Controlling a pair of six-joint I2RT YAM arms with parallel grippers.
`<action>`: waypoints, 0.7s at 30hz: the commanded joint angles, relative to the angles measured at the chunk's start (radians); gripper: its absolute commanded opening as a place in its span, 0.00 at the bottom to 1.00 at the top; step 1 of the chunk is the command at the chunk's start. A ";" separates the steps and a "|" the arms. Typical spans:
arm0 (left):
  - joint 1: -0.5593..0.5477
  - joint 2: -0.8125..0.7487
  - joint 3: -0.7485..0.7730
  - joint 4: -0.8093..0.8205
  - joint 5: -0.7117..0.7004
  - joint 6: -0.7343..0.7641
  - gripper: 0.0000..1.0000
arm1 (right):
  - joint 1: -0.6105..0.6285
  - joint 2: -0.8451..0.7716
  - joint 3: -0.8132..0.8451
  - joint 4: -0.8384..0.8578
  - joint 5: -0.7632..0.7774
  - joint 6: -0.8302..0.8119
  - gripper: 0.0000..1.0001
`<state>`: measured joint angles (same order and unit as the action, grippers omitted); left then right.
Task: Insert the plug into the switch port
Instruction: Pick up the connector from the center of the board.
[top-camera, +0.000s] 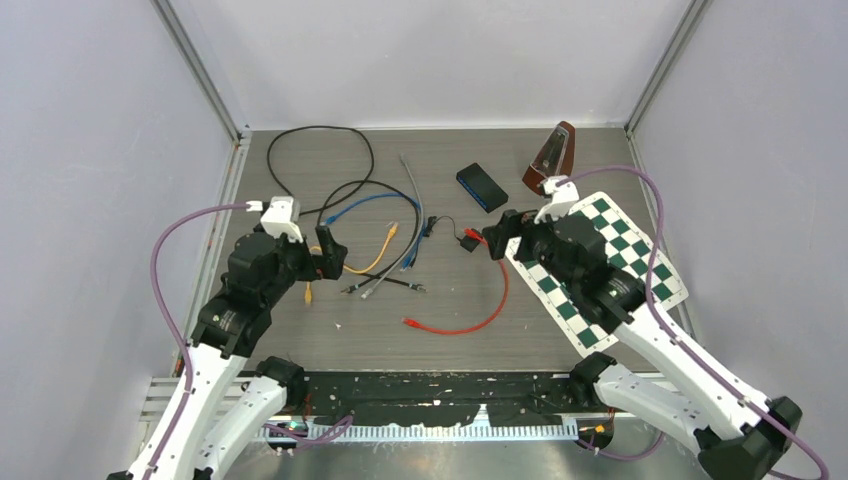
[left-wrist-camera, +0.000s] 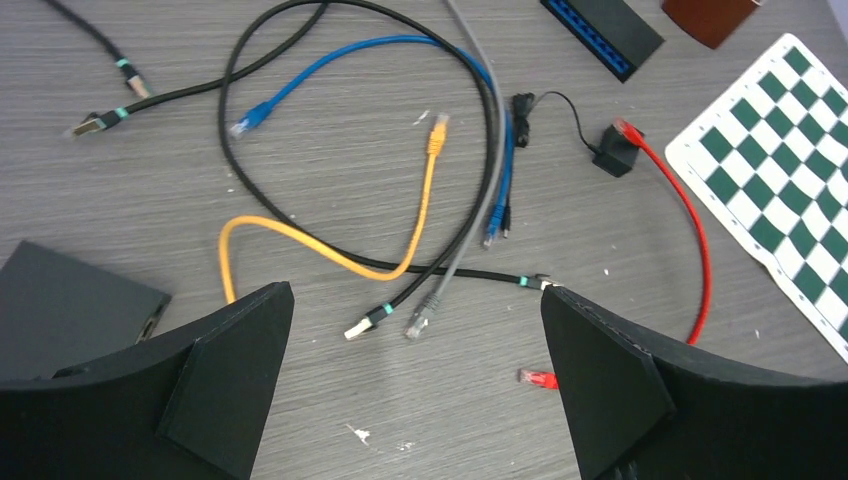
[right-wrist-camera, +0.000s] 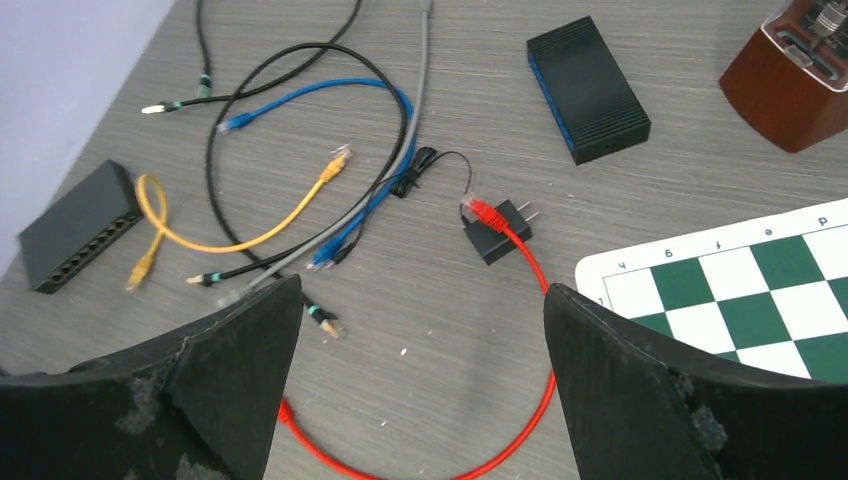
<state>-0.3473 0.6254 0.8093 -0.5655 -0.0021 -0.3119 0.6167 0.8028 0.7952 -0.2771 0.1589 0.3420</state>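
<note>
A black switch with a blue port face (top-camera: 482, 187) (right-wrist-camera: 588, 88) lies at the back centre. A second black switch (right-wrist-camera: 80, 225) (left-wrist-camera: 70, 310) lies at the left with its row of ports showing; my left arm hides it in the top view. Several network cables lie loose between them. The red cable (top-camera: 495, 300) (right-wrist-camera: 545, 300) has one plug (top-camera: 411, 323) (left-wrist-camera: 540, 378) on the table, its other end over a black adapter (right-wrist-camera: 497, 232). My left gripper (top-camera: 338, 255) (left-wrist-camera: 415, 295) and right gripper (top-camera: 492, 238) (right-wrist-camera: 422, 287) both hover open, holding nothing.
Yellow (top-camera: 385, 250), blue (top-camera: 360, 203), grey (top-camera: 412, 190) and black (top-camera: 320, 130) cables tangle left of centre. A green-and-white chessboard mat (top-camera: 610, 270) lies under my right arm. A brown metronome (top-camera: 551, 158) stands at the back right. Walls close in on three sides.
</note>
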 joint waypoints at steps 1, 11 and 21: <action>-0.014 -0.025 -0.007 -0.012 -0.134 -0.031 0.99 | -0.003 0.146 0.007 0.131 0.156 -0.049 0.98; -0.015 -0.003 -0.027 -0.062 -0.105 -0.129 0.99 | -0.004 0.665 0.144 0.210 0.091 -0.342 0.67; -0.013 -0.012 -0.073 -0.090 0.029 -0.204 0.99 | -0.106 0.848 0.195 0.239 -0.213 -0.438 0.57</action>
<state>-0.3599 0.5995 0.7284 -0.6601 -0.0547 -0.4732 0.5705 1.6325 0.9230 -0.1051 0.0853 -0.0620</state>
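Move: The red connector lies on the black adapter about 12 cm ahead of the right hand, 6 cm to its left and 23 cm below. The black box stands some 11 cm beyond the connector and 2 cm to its right; the chessboard's middle is roughly 25 cm right of the connector and 8 cm nearer, and the red cable's other plug is about 13 cm left of it and 17 cm nearer. From the left hand the connector is around 15 cm ahead, 25 cm right and 22 cm below. The right hand plunges about 20 cm and reaches nearly 9 cm forward, drifting a little left, towards the red connector on the adapter; it goes forward first, then mostly down and easing off, while its left side rolls down some 30 degrees, the fingers swing to point steeply down, and they close from wide to a bit over half open without touching yet. Meanwhile the left hand, fingers still wide open and holding nothing, edges left, then sinks about 5 cm and draws back slightly with its fingers tipping down. ##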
